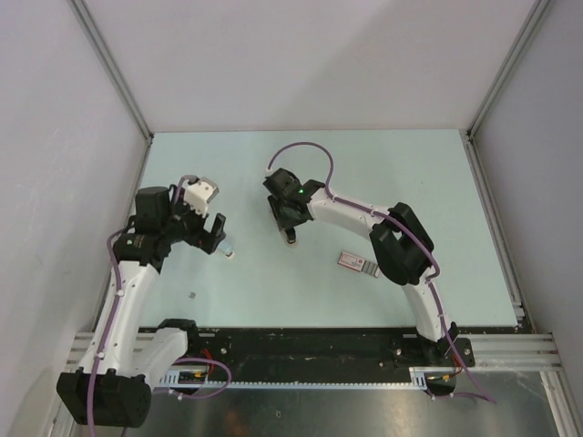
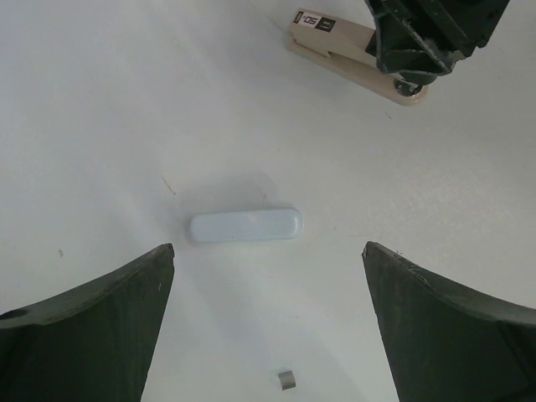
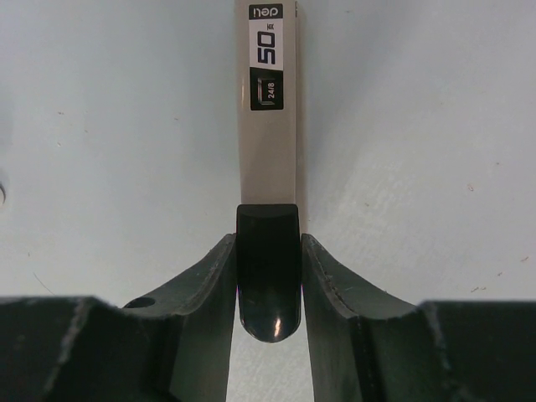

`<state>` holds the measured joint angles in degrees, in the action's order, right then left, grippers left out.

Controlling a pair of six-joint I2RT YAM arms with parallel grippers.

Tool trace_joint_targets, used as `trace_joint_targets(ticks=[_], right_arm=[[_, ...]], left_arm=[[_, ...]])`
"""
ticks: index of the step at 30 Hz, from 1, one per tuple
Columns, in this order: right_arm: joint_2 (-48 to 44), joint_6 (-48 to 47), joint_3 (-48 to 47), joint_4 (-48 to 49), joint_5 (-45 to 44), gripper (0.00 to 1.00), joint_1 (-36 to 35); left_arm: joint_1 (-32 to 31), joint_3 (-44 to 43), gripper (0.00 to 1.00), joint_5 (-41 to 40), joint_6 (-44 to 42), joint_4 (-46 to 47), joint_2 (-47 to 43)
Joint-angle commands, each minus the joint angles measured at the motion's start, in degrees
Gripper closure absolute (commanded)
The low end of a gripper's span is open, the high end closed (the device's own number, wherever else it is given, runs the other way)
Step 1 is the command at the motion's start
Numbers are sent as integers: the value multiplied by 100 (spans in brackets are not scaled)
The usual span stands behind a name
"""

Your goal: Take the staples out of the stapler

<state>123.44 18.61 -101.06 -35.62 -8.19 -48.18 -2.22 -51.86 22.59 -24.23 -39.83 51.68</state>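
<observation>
The stapler (image 3: pixel 268 126) has a tan body with a black label and a black rear end. It lies flat on the table. My right gripper (image 3: pixel 268 276) is shut on that black end, one finger on each side. In the left wrist view the stapler (image 2: pixel 343 52) lies at the top, with the right gripper (image 2: pixel 410 59) over its end. My left gripper (image 2: pixel 268 251) is open and empty, above the table. One tiny silvery staple bit (image 2: pixel 286 379) lies between its fingers. In the top view the right gripper (image 1: pixel 291 229) is mid-table and the left gripper (image 1: pixel 219 238) is to its left.
A pale blue capsule-shaped piece (image 2: pixel 244 226) lies just beyond the left fingertips; it also shows in the top view (image 1: pixel 228 256). A flat pinkish-red and white box (image 1: pixel 357 263) lies right of the stapler. A small grey speck (image 1: pixel 193 295) lies near the left arm. Walls enclose three sides.
</observation>
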Motion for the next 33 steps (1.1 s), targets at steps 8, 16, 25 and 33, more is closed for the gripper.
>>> trace_joint_targets(ticks=[8, 16, 25, 33], right_arm=[[-178, 726, 26, 242, 467, 81, -62], [-1441, 2073, 1316, 1784, 160, 99, -317], [-2303, 3009, 2166, 2789, -855, 100, -639], [-2117, 3293, 2215, 2678, -1086, 100, -612]], left_arm=[[-670, -101, 1, 148, 375, 156, 341], [-961, 325, 0, 634, 622, 846, 548], [-1258, 440, 1, 1092, 880, 1254, 1123], [-1285, 475, 0, 1240, 824, 1294, 1356]])
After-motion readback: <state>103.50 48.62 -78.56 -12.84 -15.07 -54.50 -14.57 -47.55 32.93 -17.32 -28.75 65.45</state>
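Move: The brown stapler's middle is about 13 cm ahead of the open left hand, 17 cm to its right and 16 cm below. The right hand already pinches its black front end, with the middle 4 cm farther ahead and 2 cm left. The small blue stapler lies 7 cm ahead of the left hand, 1 cm right, and the loose staples 6 cm behind, 6 cm left. The staple box is 7 cm behind the right hand and 17 cm to its right. Keeping its pinch on the black end, the right hand first draws the brown stapler back about 5 cm, easing left, then raises it some 8 cm off the table while rolling its left side up about 30 degrees and turning clockwise some 20 degrees. Meanwhile the left hand, fingers still wide open and touching nothing, comes in from the side, about 9 cm to the right and sinking 5 cm past the small blue stapler, turning clockwise and tipping its fingers downward as it closes on the raised brown stapler. ##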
